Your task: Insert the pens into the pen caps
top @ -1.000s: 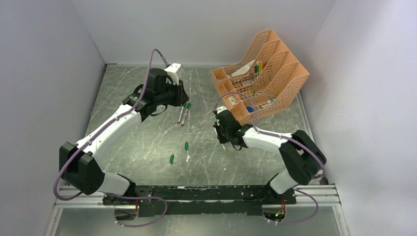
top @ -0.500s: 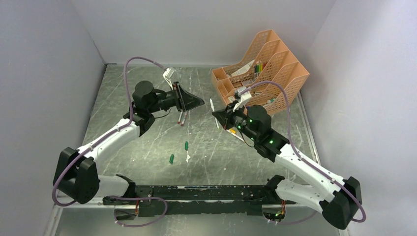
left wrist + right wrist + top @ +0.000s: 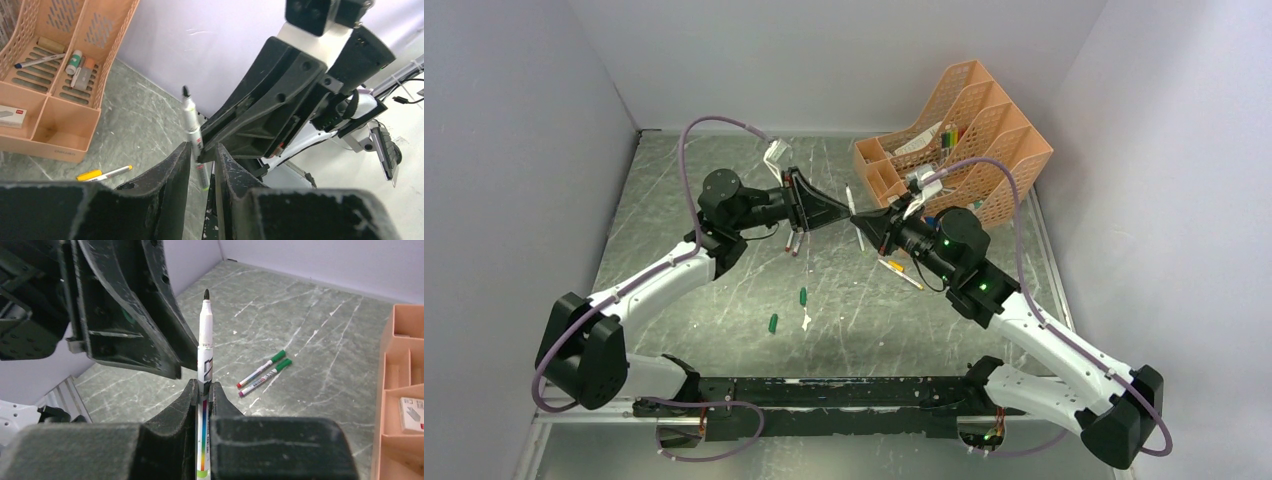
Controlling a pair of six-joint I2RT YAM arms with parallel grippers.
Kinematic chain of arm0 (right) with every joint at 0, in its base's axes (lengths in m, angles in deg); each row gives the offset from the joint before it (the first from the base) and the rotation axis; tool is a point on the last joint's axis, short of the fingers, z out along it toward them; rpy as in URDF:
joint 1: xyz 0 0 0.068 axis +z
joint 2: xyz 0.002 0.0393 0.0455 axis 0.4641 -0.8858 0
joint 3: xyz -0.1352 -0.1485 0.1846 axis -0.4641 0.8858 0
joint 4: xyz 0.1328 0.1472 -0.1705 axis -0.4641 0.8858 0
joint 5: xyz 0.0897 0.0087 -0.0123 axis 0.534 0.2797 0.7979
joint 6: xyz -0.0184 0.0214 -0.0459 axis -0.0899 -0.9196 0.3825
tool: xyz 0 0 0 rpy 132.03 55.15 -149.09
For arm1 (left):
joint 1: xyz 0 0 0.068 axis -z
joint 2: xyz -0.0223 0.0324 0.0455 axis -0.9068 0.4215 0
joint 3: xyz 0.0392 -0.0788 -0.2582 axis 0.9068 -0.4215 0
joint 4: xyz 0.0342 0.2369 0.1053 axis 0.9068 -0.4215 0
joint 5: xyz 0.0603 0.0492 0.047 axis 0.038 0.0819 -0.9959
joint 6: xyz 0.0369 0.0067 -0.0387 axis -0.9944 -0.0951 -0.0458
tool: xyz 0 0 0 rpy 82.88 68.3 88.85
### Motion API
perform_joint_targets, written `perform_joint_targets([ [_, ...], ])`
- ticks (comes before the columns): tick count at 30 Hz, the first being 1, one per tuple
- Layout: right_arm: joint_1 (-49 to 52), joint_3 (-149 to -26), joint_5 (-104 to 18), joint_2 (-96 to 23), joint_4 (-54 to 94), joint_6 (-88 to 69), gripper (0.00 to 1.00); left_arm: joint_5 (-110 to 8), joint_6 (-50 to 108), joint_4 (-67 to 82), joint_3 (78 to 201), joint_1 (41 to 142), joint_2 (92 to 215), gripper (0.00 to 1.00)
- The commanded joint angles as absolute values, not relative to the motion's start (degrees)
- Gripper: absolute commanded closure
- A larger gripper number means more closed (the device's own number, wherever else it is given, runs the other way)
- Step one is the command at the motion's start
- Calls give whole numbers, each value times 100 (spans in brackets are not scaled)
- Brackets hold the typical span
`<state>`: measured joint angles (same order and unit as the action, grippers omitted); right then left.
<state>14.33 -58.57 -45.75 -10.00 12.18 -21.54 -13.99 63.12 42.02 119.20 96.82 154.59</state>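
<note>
My right gripper (image 3: pixel 862 222) (image 3: pixel 204 385) is shut on an uncapped white pen (image 3: pixel 205 340) that stands upright in it, dark tip up. The same pen (image 3: pixel 854 215) (image 3: pixel 191 125) sits right at the tips of my left gripper (image 3: pixel 842 213) (image 3: pixel 204 147). The left jaws stand a little apart and I see nothing gripped between them. The two grippers meet tip to tip above the table. Two dark green pen caps (image 3: pixel 803 295) (image 3: pixel 773 322) lie loose on the table. Two capped pens (image 3: pixel 796 240) (image 3: pixel 262 372) lie side by side, and a yellow-tipped pen (image 3: pixel 901 273) (image 3: pixel 112 172) lies on the right.
An orange mesh desk organiser (image 3: pixel 984 165) (image 3: pixel 65 120) with markers and small items stands at the back right. A tiny white scrap (image 3: pixel 807 321) lies beside the loose caps. Grey walls close in the table on three sides.
Both arms have swung toward each other. The right gripper has carried the pen left and up, and the left gripper has moved right until its tips reach the pen.
</note>
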Motion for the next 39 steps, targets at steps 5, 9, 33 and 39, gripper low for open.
perform_joint_targets([
  [5,1446,-6076,-4340,-973,975,-2167,100,-1614,5945,4000,12228,9776,15581,67],
  [9,1447,-6023,-4303,-981,967,-2201,100,-1551,6066,4253,12254,9794,15615,66],
  [33,1454,-5843,-4115,-960,843,-2331,100,-1511,6356,4676,12418,9891,15881,91],
  [39,1456,-5806,-4151,-904,1001,-2264,86,-1583,6252,4479,12494,9891,15744,93],
])
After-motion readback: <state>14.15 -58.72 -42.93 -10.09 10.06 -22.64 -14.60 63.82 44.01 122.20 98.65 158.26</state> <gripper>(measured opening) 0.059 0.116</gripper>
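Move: The upright pen held in the right fingers stands about 3 cm to the left hand's right, 1 cm farther out and roughly level; its black tip is up. From the right hand, the waiting left fingertips are some 3 cm left, 1 cm back and 2 cm higher. On the table about 32 cm below the left hand, the near green cap lies 2 cm ahead and 7 cm left, the yellow cap some 8 cm ahead and 13 cm right. Rightwards by just under 2 cm, the left hand eases its half-open fingers around the pen barrel just above the right fingertips, then closes and pinches it. Meanwhile the right hand, still gripping the pen, lifts it about 1 cm and brings it slightly left to meet them; its grip starts to slacken at the very end. ##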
